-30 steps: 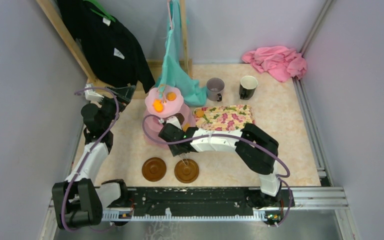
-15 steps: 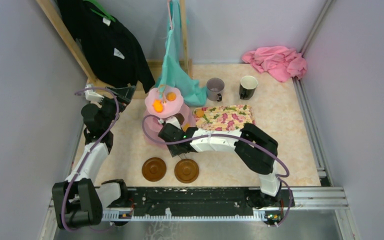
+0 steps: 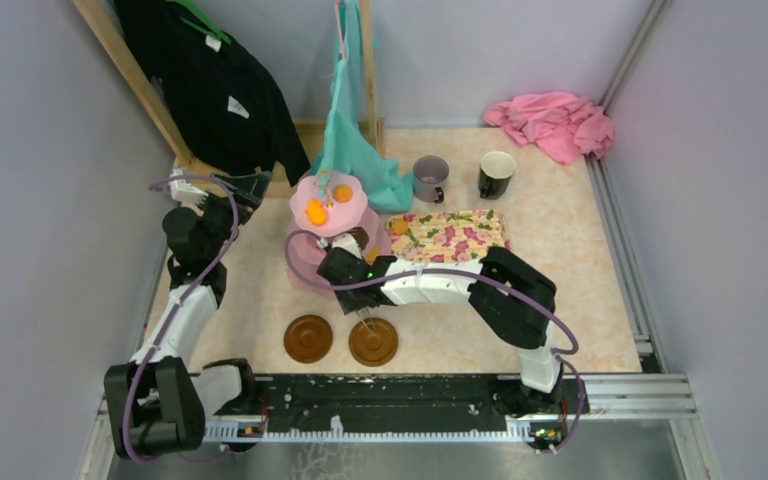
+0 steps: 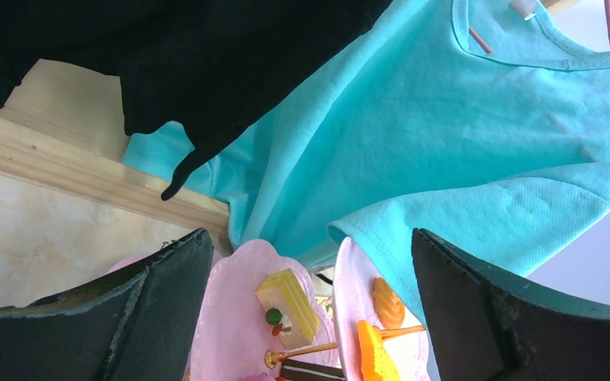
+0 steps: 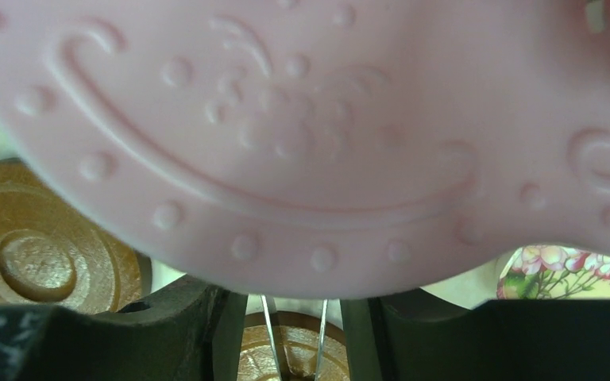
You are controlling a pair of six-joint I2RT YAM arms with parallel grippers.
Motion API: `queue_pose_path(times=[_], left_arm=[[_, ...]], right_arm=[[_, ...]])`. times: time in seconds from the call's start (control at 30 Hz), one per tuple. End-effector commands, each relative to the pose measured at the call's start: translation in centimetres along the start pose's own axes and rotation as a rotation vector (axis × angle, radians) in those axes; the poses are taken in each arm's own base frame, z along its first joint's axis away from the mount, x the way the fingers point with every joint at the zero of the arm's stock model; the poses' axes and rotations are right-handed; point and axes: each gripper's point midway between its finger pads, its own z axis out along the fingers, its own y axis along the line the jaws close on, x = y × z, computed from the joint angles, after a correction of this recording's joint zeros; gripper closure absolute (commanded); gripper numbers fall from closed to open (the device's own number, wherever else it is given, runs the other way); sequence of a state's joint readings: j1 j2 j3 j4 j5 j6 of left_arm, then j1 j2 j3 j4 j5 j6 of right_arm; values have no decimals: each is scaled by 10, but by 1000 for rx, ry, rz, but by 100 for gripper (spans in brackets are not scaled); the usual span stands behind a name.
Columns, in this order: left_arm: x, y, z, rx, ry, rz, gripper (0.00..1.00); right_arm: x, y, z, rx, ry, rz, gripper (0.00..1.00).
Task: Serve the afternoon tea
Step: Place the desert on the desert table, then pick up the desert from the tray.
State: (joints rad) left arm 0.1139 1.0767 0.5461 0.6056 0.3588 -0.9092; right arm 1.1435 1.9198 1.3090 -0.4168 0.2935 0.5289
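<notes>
The pink three-tier stand (image 3: 312,262) stands left of centre, with orange cakes (image 3: 316,211) on its top tier. My left gripper (image 3: 250,186) is open and faces the stand from the left. Between its fingers (image 4: 139,317) I see a yellow cake (image 4: 290,305), orange cakes (image 4: 387,302) and a brown cake (image 4: 318,371) on the tiers. My right gripper (image 3: 350,292) sits against the stand's low tier (image 5: 302,135), shut on thin metal tongs (image 5: 268,333). The tongs (image 3: 365,320) point down over a brown disc (image 3: 373,343). A second disc (image 3: 308,338) lies to its left.
A grey mug (image 3: 430,177) and a black white-lined mug (image 3: 496,173) stand at the back. A floral mat (image 3: 452,235) carries a small orange cake (image 3: 400,226). Teal fabric (image 3: 360,150) and a black garment (image 3: 215,90) hang behind the stand. A pink cloth (image 3: 555,125) lies far right.
My right gripper and the tongs have hardly moved. The left arm has not moved.
</notes>
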Motion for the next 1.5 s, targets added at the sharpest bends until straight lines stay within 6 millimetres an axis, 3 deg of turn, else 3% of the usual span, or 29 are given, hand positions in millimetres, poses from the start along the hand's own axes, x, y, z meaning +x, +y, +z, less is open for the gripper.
queue_pose_path(times=[0.0, 0.7, 0.77, 0.93, 1.1, 1.3, 1.47], left_arm=[[-3, -2, -1, 14, -13, 9, 1], [-3, 3, -1, -9, -21, 16, 1], [-3, 3, -1, -10, -22, 16, 1], [-3, 4, -2, -12, -22, 17, 1], [-2, 6, -1, -16, -20, 16, 1], [-1, 7, 0, -17, -18, 14, 1], [-1, 7, 0, -20, -20, 14, 1]], right_arm=[[-18, 7, -12, -34, -84, 38, 59], [-11, -10, -54, -59, -146, 66, 62], [-14, -16, -67, -58, -173, 79, 62], [-10, -47, -86, 26, -205, 98, 61], [-8, -89, -90, 82, -207, 147, 60], [-13, -150, -77, 164, -193, 194, 60], [-15, -182, -57, 181, -160, 201, 60]])
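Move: The right hand holds the tongs just off the tea stand, whose middle is about 9 cm ahead and 4 cm left of it. The orange dessert left on the floral tray is roughly 14 cm ahead, 10 cm right and 5 cm below; a brown plate lies some 10 cm back and 4 cm right. From the idle left hand the dessert lies about 25 cm right, 5 cm back and 27 cm below. The right hand, still gripping the tongs, lifts clear of the stand and swings 17 cm right, finally forward over the tray. ##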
